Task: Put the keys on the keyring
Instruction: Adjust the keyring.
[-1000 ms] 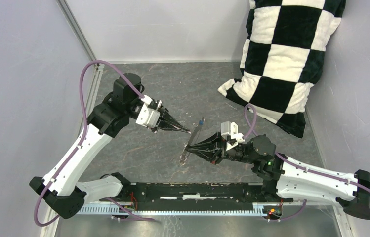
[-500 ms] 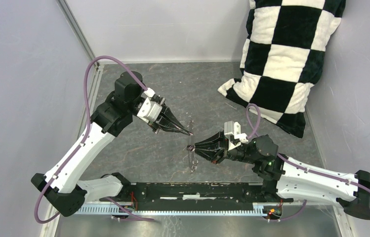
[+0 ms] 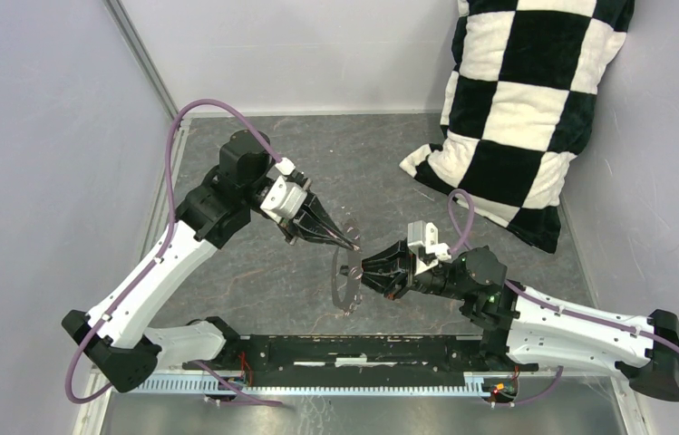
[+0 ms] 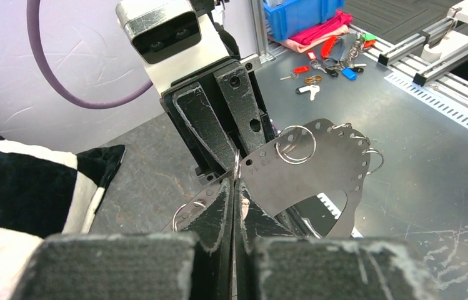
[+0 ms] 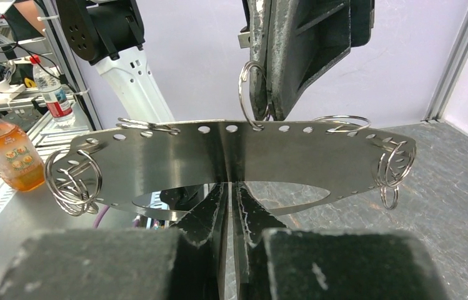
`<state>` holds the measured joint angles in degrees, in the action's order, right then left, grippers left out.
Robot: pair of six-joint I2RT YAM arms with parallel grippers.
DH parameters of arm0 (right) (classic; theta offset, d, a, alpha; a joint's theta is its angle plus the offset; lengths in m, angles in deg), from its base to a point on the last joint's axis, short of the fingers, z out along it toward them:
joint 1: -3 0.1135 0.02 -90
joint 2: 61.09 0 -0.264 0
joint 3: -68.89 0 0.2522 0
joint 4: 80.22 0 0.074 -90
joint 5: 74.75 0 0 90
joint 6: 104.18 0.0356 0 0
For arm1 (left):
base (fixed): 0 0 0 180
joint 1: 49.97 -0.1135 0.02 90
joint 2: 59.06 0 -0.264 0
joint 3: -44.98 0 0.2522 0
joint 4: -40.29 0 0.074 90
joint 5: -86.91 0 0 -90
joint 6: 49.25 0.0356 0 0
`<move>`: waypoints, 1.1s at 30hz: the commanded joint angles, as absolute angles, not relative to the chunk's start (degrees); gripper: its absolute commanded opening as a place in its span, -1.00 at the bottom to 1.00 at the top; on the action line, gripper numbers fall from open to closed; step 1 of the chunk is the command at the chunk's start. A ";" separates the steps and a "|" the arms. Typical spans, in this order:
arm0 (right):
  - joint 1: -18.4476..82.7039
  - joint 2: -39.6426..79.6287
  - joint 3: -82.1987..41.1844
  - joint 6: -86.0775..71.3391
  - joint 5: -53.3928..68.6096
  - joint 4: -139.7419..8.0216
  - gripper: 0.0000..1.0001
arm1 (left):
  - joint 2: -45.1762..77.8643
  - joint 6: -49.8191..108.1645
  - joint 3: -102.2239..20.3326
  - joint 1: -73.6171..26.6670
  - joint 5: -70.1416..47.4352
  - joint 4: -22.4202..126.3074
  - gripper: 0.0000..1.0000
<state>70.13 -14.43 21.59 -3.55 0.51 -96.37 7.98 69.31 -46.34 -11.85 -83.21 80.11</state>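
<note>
The keyring (image 3: 335,276) is a flat grey metal hoop (image 5: 175,159) punched with holes along its rim. Several small wire rings hang from those holes. My right gripper (image 5: 231,184) is shut against its face, and my left gripper holds it off the table (image 3: 272,272). My left gripper (image 3: 354,245) is shut on one small wire ring (image 5: 250,94) that passes through a hole at the hoop's edge (image 4: 318,169). The two grippers are a little apart at the tips, the left one higher. The only keys in view are several with coloured heads (image 4: 318,65) lying far off on a metal bench.
A black-and-white checked pillow (image 3: 535,109) leans in the back right corner. The arms' base rail (image 3: 363,349) runs along the near edge. Grey walls close in the left and the back. An orange drink bottle (image 5: 6,156) stands off to one side.
My right gripper has turned the hoop from edge-on to nearly face-on. The left arm has moved only slightly, its tip still at the hoop's rim.
</note>
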 commanded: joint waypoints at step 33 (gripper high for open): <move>70.49 -19.39 11.97 -15.74 7.71 -90.34 -0.25 | 0.57 57.70 -35.76 -11.48 -74.47 65.77 -0.96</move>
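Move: The right fingertips, nearly shut, sit at the keyring's opening just under its upper band, with the keyring's middle about 1 cm above and 1 cm left, neither ahead nor back. The small ring in the left fingers is about 2 cm ahead, 1 cm right and 4 cm above them; an empty ring lies some 4 cm back and 2 cm up, level sideways. From the left hand, the keyring's middle is about 2 cm back, 2 cm left and 3 cm below. The right hand leaves the keyring's opening, first easing forward and a little right, then lifting about 3 cm while drawing back right, turning some 10 degrees clockwise and spreading its fingers to roughly a third of their range, so that they face the upper rim beside the held ring. The left hand keeps its pinch on the small ring and sinks about 1.5 cm with the keyring hanging from it. ##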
